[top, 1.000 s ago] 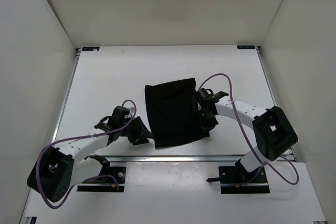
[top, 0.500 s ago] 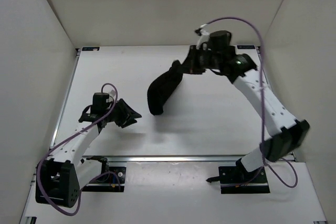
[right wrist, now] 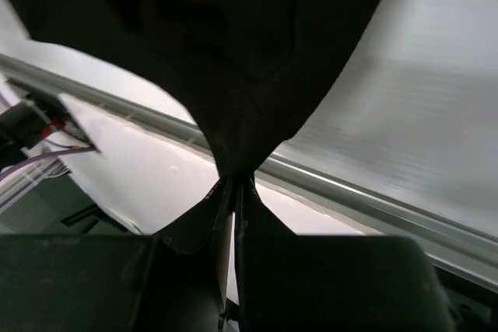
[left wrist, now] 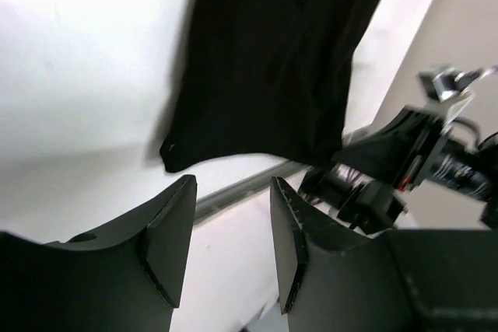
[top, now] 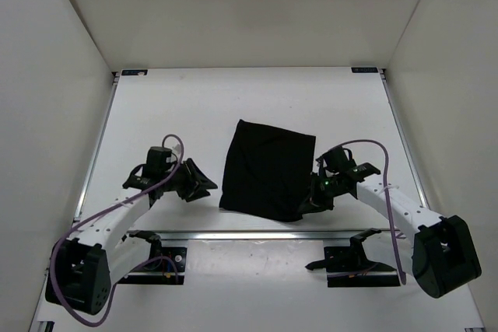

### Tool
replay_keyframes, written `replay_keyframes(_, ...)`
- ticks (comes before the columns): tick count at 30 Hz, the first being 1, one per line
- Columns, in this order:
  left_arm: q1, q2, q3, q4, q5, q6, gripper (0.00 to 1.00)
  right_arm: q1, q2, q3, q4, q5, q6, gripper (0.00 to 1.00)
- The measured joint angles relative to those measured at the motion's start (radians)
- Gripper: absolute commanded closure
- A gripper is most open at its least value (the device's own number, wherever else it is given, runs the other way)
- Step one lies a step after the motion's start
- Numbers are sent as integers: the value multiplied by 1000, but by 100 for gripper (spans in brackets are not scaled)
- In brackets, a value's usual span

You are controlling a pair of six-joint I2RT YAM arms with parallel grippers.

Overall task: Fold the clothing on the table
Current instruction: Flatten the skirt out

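The black clothing [top: 268, 169] lies spread as a rough rectangle on the white table [top: 156, 114], a little right of centre and near the front. My right gripper [top: 311, 201] is at its near right corner. In the right wrist view, that gripper [right wrist: 233, 184] is shut on a pinched fold of the clothing [right wrist: 233, 36], which fans out above the fingers. My left gripper [top: 198, 184] sits just left of the cloth's near left corner, apart from it. Its jaws [left wrist: 233, 200] stand open with only table between them, and the clothing [left wrist: 272, 60] lies ahead.
A metal rail [top: 249, 232] runs along the table's front edge, close in front of the cloth's near hem and below my right fingers [right wrist: 350, 192]. Off-white walls stand on three sides. The right arm [left wrist: 412, 161] shows in the left wrist view beyond the cloth.
Half a second ago the right gripper held the clothing hanging in the air at the far side. Now it is low near the front edge, with the cloth spread flat. The left gripper moved slightly right.
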Motion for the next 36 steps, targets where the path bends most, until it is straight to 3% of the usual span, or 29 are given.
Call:
replay_keyframes(8, -208, -35, -155, 77, -56, -108, 47, 5, 22, -12, 4, 88, -26, 100)
replay_keyframes(18, -207, 153, -82, 150, -212, -54, 45, -60, 40, -12, 2, 127, -79, 100)
replay_keyframes(23, -274, 245, -76, 223, -240, -81, 45, -69, 40, -12, 2, 130, -91, 100)
replay_keyframes(33, -350, 253, -109, 331, -260, -159, 49, -72, 61, -12, 7, 130, -97, 100)
replay_keyframes(34, -357, 261, -107, 338, -261, -163, 57, -72, 63, -12, 8, 130, -97, 100)
replay_keyframes(35, -365, 272, -103, 343, -262, -168, 76, -70, 65, -12, 9, 130, -97, 100)
replay_keyframes(36, -379, 287, -100, 350, -267, -174, 84, -70, 67, -12, 10, 130, -98, 99)
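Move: The left hand, open and empty, has the skirt's near left corner about 4 cm back, 5 cm to its right and 8 cm below; the skirt's middle lies some 7 cm ahead and 18 cm to the right, and the table's metal edge some 12 cm straight back. The right hand already holds the near right corner. It takes it to a spot about 2 cm ahead, 3 cm right and 5 cm below; the left corner lies 24 cm to its left, 1 cm ahead. The left fingers come down on the skirt's near left corner and pinch it right at the end, after the hand swings back about 5 cm while sinking, comes partly forward again, then slides right and down onto it, fingers tipping steeper. The right hand keeps its pinch on the near right corner, easing it about 3 cm right, down and slightly forward, then all but stopping. ##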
